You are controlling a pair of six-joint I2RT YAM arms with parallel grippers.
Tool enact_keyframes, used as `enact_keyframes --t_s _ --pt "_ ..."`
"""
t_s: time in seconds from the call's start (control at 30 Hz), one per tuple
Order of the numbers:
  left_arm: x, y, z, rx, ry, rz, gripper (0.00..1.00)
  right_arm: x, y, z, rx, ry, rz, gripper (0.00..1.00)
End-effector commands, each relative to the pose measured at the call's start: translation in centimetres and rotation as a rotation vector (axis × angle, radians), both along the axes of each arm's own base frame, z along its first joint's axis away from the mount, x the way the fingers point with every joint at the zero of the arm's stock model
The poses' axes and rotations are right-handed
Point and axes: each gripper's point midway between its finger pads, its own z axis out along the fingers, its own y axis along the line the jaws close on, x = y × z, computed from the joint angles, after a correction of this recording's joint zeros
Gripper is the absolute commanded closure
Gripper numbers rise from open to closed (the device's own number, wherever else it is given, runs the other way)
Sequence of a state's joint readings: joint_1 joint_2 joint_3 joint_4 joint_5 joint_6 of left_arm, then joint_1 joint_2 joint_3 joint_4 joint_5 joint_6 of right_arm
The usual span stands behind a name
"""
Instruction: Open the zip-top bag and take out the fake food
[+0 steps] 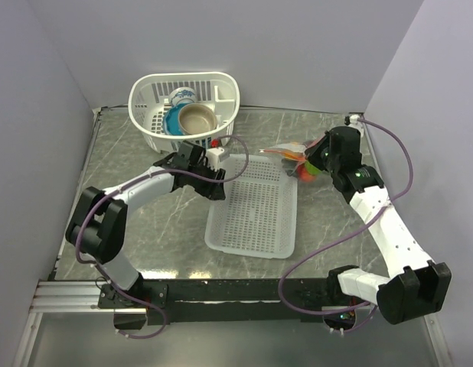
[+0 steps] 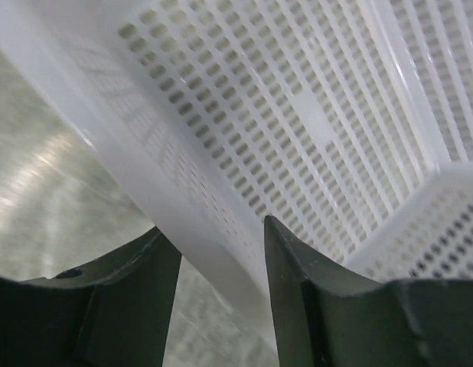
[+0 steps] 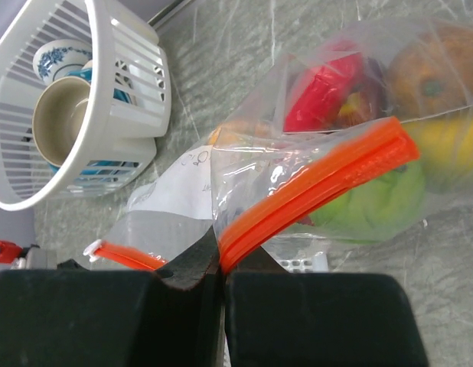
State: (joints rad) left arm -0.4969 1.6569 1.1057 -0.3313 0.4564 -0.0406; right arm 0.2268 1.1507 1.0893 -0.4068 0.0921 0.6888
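Observation:
The zip-top bag (image 3: 328, 145), clear with an orange zip strip (image 3: 321, 183), is held up over the table near the tray's far right corner. My right gripper (image 3: 221, 256) is shut on one end of that strip (image 1: 313, 159). Through the plastic the fake food shows: a green lime (image 3: 370, 206), a red piece (image 3: 321, 99), a yellow fruit (image 3: 451, 145) and an orange one (image 3: 435, 76). A second stretch of orange strip (image 3: 129, 256) shows lower left. My left gripper (image 2: 213, 229) stands open astride the left wall of the flat white mesh tray (image 2: 313, 115), at its far left corner (image 1: 217, 187).
The flat mesh tray (image 1: 252, 229) lies mid-table between the arms. A deep white basket (image 1: 148, 95) at the back holds a blue bowl (image 1: 175, 122) and a beige bowl (image 1: 197, 118); it also shows in the right wrist view (image 3: 125, 130). Grey walls close in on three sides.

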Motion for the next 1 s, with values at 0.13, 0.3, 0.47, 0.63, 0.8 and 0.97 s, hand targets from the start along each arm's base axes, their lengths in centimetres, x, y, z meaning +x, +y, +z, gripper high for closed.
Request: enact_keyframes --t_s 0.13,0.3,0.47,0.63,0.8,0.97 --pt "-7.0 0.8 2.2 -0.072 0.083 -0.122 0.35 0.4 2.1 1.2 0.055 -0.046 0.054 1.00" --pt "-8.1 1.3 4.5 -0.089 0.013 -0.181 0.03 0.2 2.2 3.5 0.010 -0.094 0.058 1.00" --pt "-3.3 4.4 11.2 -0.056 -0.210 -0.051 0.03 -0.7 2.2 11.7 -0.044 -0.255 0.038 1.00" --pt "-0.4 10.5 22.6 -0.139 -0.456 0.130 0.03 -2.2 4.6 20.1 -0.061 -0.397 0.079 1.00" --pt "-1.3 17.5 26.9 -0.106 -0.583 0.273 0.03 -4.4 10.8 24.7 0.005 -0.487 0.234 1.00" --pt "-3.8 24.0 27.1 -0.021 -0.602 0.387 0.04 -5.1 20.1 24.3 0.048 -0.468 0.440 1.00"
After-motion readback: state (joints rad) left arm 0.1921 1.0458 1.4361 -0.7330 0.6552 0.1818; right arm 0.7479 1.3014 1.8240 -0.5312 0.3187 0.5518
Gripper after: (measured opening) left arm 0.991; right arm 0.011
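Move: The left hand has the tray's left rim between its half-open fingers; the tray's middle lies about 10 cm to its right, 3 cm back and 4 cm below, and the laundry basket about 21 cm ahead and 9 cm left, near its own height. The zip-top bag hangs some 25 cm to that hand's right, 5 cm ahead and 8 cm above. From the right hand gripping its zip edge, the bag's middle is about 8 cm below and 4 cm left, level fore and aft, and the tray's middle about 18 cm left, 9 cm back, 21 cm below. The left hand draws back about 8 cm, dragging the tray by its rim at first and opening wide to let go, then comes forward again and swings up and left well clear, some 28 cm higher, its fingers tipping up towards level with a counter-clockwise turn. The right hand keeps its shut pinch on the bag's orange zip edge, stays almost in place at first, then lifts the bag about 25 cm while carrying it some 14 cm left and a little back, tipping its fingers up about 25 degrees and turning counter-clockwise. ##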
